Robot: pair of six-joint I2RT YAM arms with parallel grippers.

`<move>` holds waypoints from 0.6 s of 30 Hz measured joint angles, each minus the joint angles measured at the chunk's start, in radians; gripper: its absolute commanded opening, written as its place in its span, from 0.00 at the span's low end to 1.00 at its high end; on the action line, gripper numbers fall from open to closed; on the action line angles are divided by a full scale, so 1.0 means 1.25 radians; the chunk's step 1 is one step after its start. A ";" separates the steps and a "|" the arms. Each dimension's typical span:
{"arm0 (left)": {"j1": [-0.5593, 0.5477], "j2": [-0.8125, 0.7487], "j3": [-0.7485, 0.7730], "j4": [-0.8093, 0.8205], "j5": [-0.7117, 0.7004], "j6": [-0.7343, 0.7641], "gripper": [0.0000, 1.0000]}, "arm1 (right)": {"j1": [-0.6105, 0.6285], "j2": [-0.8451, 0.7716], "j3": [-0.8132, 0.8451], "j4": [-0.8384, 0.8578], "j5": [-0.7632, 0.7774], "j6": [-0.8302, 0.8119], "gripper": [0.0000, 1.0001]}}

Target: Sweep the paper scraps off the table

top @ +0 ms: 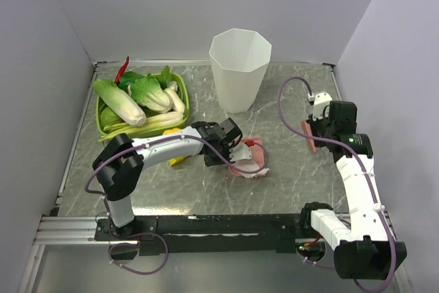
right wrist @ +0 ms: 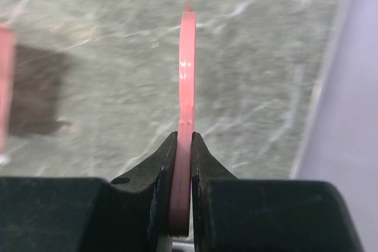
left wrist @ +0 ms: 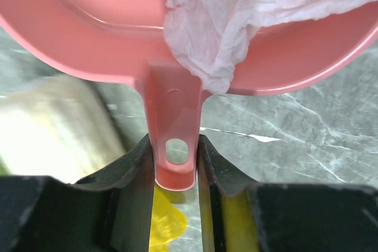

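Note:
My left gripper [top: 230,149] [left wrist: 176,146] is shut on the handle of a pink dustpan [top: 248,162] [left wrist: 100,22] near the middle of the grey marble table [top: 288,183] [left wrist: 307,122]. Crumpled white paper scraps [top: 242,151] [left wrist: 236,22] lie in the pan, and one wad hangs over its rim by the handle. Out to the right, my right gripper [top: 317,127] [right wrist: 183,146] is shut on a thin pink flat sweeper [top: 310,136] [right wrist: 186,75]. The right wrist view shows it edge-on above the table [right wrist: 106,39]. The two tools are apart.
A tall white ribbed bin [top: 240,70] stands at the back centre. A green tray [top: 103,125] of leafy cabbages [top: 147,94] sits at the back left, with a red chili [top: 123,70] among them. A yellow object [top: 178,160] [left wrist: 165,222] lies under my left arm. Walls enclose three sides.

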State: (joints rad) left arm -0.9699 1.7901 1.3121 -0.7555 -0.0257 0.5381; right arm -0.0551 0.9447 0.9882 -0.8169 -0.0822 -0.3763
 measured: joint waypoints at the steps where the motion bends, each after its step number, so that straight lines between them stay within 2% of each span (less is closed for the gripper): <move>1: 0.002 -0.004 0.015 -0.005 0.003 0.001 0.01 | 0.000 -0.005 -0.006 0.013 0.026 -0.003 0.00; 8: 0.044 -0.028 0.149 -0.055 0.024 0.001 0.01 | -0.077 0.043 -0.013 0.020 0.114 0.047 0.00; 18: 0.094 -0.044 0.322 -0.119 0.009 0.022 0.01 | -0.135 0.069 -0.013 0.004 0.076 0.129 0.00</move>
State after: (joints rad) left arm -0.8528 1.7355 1.7145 -0.9043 -0.0147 0.5652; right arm -0.2241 1.0309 0.9718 -0.8120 0.0124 -0.2150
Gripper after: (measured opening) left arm 0.338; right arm 0.164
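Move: My left hand holds the dustpan, loaded with the paper scraps, and it goes to the white bin, whose middle stands about 19 cm straight ahead and some 5 cm higher. The yellow-wrapped cabbage lies roughly 12 cm to the left and 2 cm ahead, with the green vegetable basket about 27 cm left and 14 cm ahead. From my right hand, which holds the brush, the bin lies some 17 cm ahead, 25 cm to the left and 8 cm below. I lift the loaded dustpan up about 14 cm with my left hand while carrying it some 7 cm forward towards the bin, fingers still pinching its handle, the wrist tilting so the hand's right side rises. My right hand keeps its grip on the brush and draws right, away from the bin, about 5 cm, then sinks a little while turning some 20 degrees clockwise. ##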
